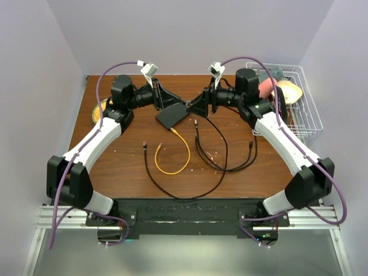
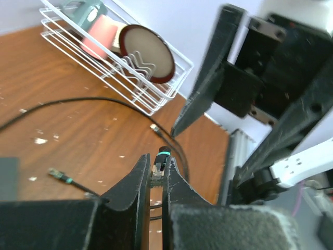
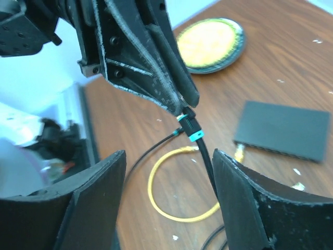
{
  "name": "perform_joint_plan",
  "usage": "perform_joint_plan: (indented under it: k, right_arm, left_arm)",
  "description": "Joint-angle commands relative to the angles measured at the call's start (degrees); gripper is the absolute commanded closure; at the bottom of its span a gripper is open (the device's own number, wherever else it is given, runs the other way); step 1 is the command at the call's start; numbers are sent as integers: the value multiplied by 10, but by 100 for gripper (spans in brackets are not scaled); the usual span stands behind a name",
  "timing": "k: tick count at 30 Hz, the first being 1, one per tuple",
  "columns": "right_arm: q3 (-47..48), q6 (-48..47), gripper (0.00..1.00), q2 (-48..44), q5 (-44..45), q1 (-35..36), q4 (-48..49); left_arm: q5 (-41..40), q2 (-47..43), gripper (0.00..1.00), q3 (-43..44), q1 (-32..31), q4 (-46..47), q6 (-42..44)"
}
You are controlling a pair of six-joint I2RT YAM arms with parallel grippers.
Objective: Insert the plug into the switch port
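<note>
My left gripper (image 2: 156, 162) is shut on a black plug with a teal band (image 2: 163, 158) and holds it above the table. In the right wrist view the left gripper's fingers (image 3: 165, 73) pinch that plug (image 3: 189, 126), and its black cable hangs down. My right gripper (image 3: 169, 156) is open wide and empty, facing the left gripper (image 1: 179, 102) at close range. The flat dark switch (image 1: 171, 117) lies on the table just below both grippers. It also shows in the right wrist view (image 3: 283, 130), with a yellow cable (image 3: 177, 208) plugged into its near edge. I cannot make out the ports themselves.
Several black cables (image 1: 213, 155) loop over the wooden table's middle, one with a loose teal-banded plug (image 2: 60, 176). A yellow plate (image 3: 210, 39) lies at the far left. A white wire basket (image 2: 119, 57) with dishes stands at the far right.
</note>
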Motion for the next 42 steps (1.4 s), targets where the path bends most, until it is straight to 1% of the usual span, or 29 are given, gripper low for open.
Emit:
perform_joint_plan:
  k: [1,3,7,11,12,15,18,19,20,31,37,39,40,42]
  right_arm:
    - [43,48,27,42,-143,-9,35]
    - [51,60,27,55,-169,-10,48]
    - [43,98,27,66,-208,-9,92]
    - [37,113,29,64,-215,-9,99]
    - [34,124,32,63,-219,-10,129]
    - [23,150,36,61,-222,-9,165]
    - [23,151,44,61,-218,-9,164]
    - [24,152,49,60,-217,-8,164]
    - [24,154,50,63,-219,-8,164]
    - [27,115,52,64,-217,-7,117]
    - [29,101,46,67,-200,-7,103]
    - [29,101,47,68,-199,-8,103]
    - [28,101,52,68,-202,-7,103]
    - [29,102,57,71,-205,-7,104]
  left_arm:
    - [-22,-65,100,1,0,-53,140]
    - [-18,-86,100,-17,0,-21,162]
    - [-4,-135,100,-57,-3,16,198]
    - [20,-142,100,-58,-6,20,214]
    - [31,-141,100,-55,-8,19,213]
    - [53,-130,100,-42,-11,3,211]
    - [61,-116,100,-26,-13,-21,211]
    - [62,-111,100,-23,-14,-25,208]
    - [62,-110,100,-22,-14,-27,206]
    - [62,-111,100,-24,-15,-4,180]
    - [79,-111,100,-22,-18,3,175]
    - [77,-112,100,-22,-21,1,175]
    - [77,-112,100,-22,-20,1,174]
    - [77,-112,100,-23,-21,2,174]
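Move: The plug is already pinched in the left fingers, its middle about 2 cm to the right of the left hand and level with it. From the open right hand it lies some 4 cm ahead, 4 cm left and 1 cm lower. From the right hand the switch is roughly 6 cm ahead, 9 cm left and 30 cm down, and a loose black cable end some 2 cm ahead, 2 cm right and 31 cm down. Left arm draws its plug back about 6 cm; right eases left, turning counter-clockwise, fingers narrowing around the plug. ##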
